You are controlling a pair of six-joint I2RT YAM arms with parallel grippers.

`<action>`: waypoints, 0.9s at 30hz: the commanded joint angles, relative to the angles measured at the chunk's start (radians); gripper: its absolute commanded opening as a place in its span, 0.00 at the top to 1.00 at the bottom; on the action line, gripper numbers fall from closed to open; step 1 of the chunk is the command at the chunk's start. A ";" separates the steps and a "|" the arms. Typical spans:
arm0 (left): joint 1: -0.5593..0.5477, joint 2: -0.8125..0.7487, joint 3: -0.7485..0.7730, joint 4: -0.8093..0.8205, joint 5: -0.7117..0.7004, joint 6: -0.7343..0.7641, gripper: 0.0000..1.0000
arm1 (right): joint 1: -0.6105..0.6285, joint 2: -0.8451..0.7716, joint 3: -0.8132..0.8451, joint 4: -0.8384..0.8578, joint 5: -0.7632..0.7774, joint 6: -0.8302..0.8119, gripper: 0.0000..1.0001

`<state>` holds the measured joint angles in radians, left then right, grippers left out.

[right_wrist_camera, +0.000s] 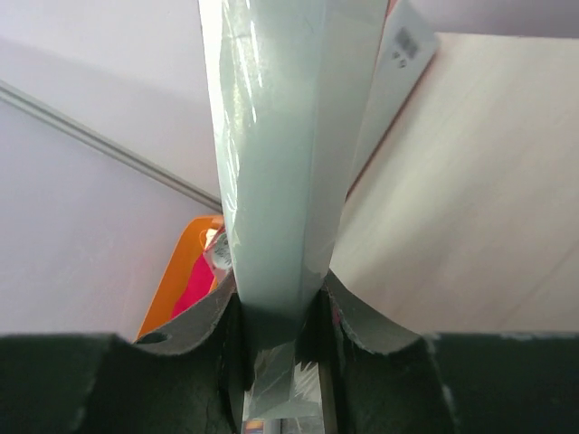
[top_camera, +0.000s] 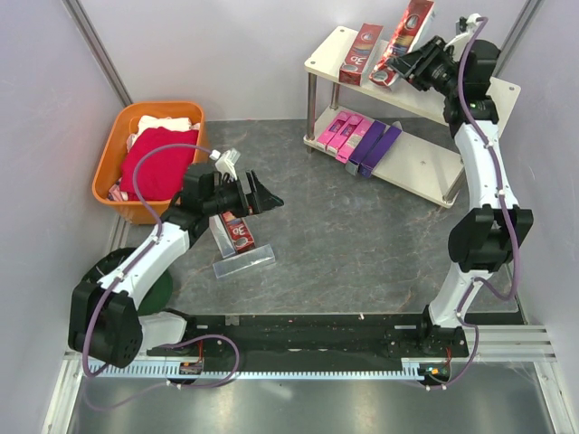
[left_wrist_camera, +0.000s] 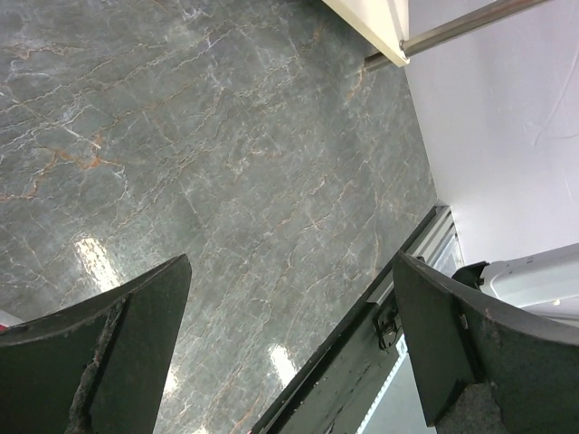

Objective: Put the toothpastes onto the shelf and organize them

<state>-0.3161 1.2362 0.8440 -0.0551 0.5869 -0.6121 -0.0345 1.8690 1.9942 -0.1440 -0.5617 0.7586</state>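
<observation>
The shelf (top_camera: 425, 167) stands at the back right. A dark red toothpaste (top_camera: 360, 54) lies on its top board. Three pink cartons (top_camera: 339, 134) and two purple ones (top_camera: 377, 145) lie side by side on its lower board. My right gripper (top_camera: 407, 61) hovers over the top board, shut on a dark red toothpaste (right_wrist_camera: 280, 163) that points away from the fingers, next to the pale board (right_wrist_camera: 470, 181). My left gripper (top_camera: 258, 194) hangs open over the table, nothing between its fingers (left_wrist_camera: 154, 334). Under that arm a dark red carton (top_camera: 237, 231) leans and a clear plastic box (top_camera: 244, 265) lies flat.
An orange basket (top_camera: 149, 158) with red and white folded cloths sits at the back left, and its rim also shows in the right wrist view (right_wrist_camera: 176, 271). Grey walls close in the table on the left, back and right. A metal rail (top_camera: 362, 348) runs along the near edge.
</observation>
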 commanded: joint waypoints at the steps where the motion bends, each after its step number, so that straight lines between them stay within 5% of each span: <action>1: 0.002 0.014 0.004 0.051 0.037 0.014 0.00 | -0.015 0.019 0.069 0.070 -0.043 0.053 0.62; 14: 0.002 0.028 -0.006 0.052 0.054 -0.008 0.00 | -0.011 0.070 0.014 0.132 -0.047 0.163 0.52; 20: 0.002 0.028 -0.008 0.078 0.054 -0.009 0.00 | -0.011 0.053 -0.040 0.130 -0.044 0.168 0.27; 27: 0.002 0.028 -0.014 0.078 0.056 -0.006 0.00 | -0.011 0.010 -0.046 -0.021 0.040 0.044 0.10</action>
<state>-0.3157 1.2636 0.8356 -0.0196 0.6163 -0.6128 -0.0475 1.9137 1.9659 -0.0185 -0.5911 0.8963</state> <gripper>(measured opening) 0.995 0.857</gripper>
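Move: My right hand holds a red toothpaste box near its near end, over the upper shelf. Its place, beside the first red box, has its middle about 6 cm ahead, 5 cm left and 3 cm below; the first red box's middle is some 5 cm ahead, 10 cm left and 3 cm below. The rightmost purple box lies roughly straight below, about 27 cm down. From my left hand that place is about 30 cm ahead, 29 cm right and 18 cm higher. I ease my right hand about 2 cm forward and 1 cm down with the held red box, swinging briefly a centimetre right and then back left beside the first box. My hand rolls its left side up by less than 10 degrees; then I spread the fingers from partly closed to nearly wide, let go of the box and begin to lift and draw back by well under a centimetre. ##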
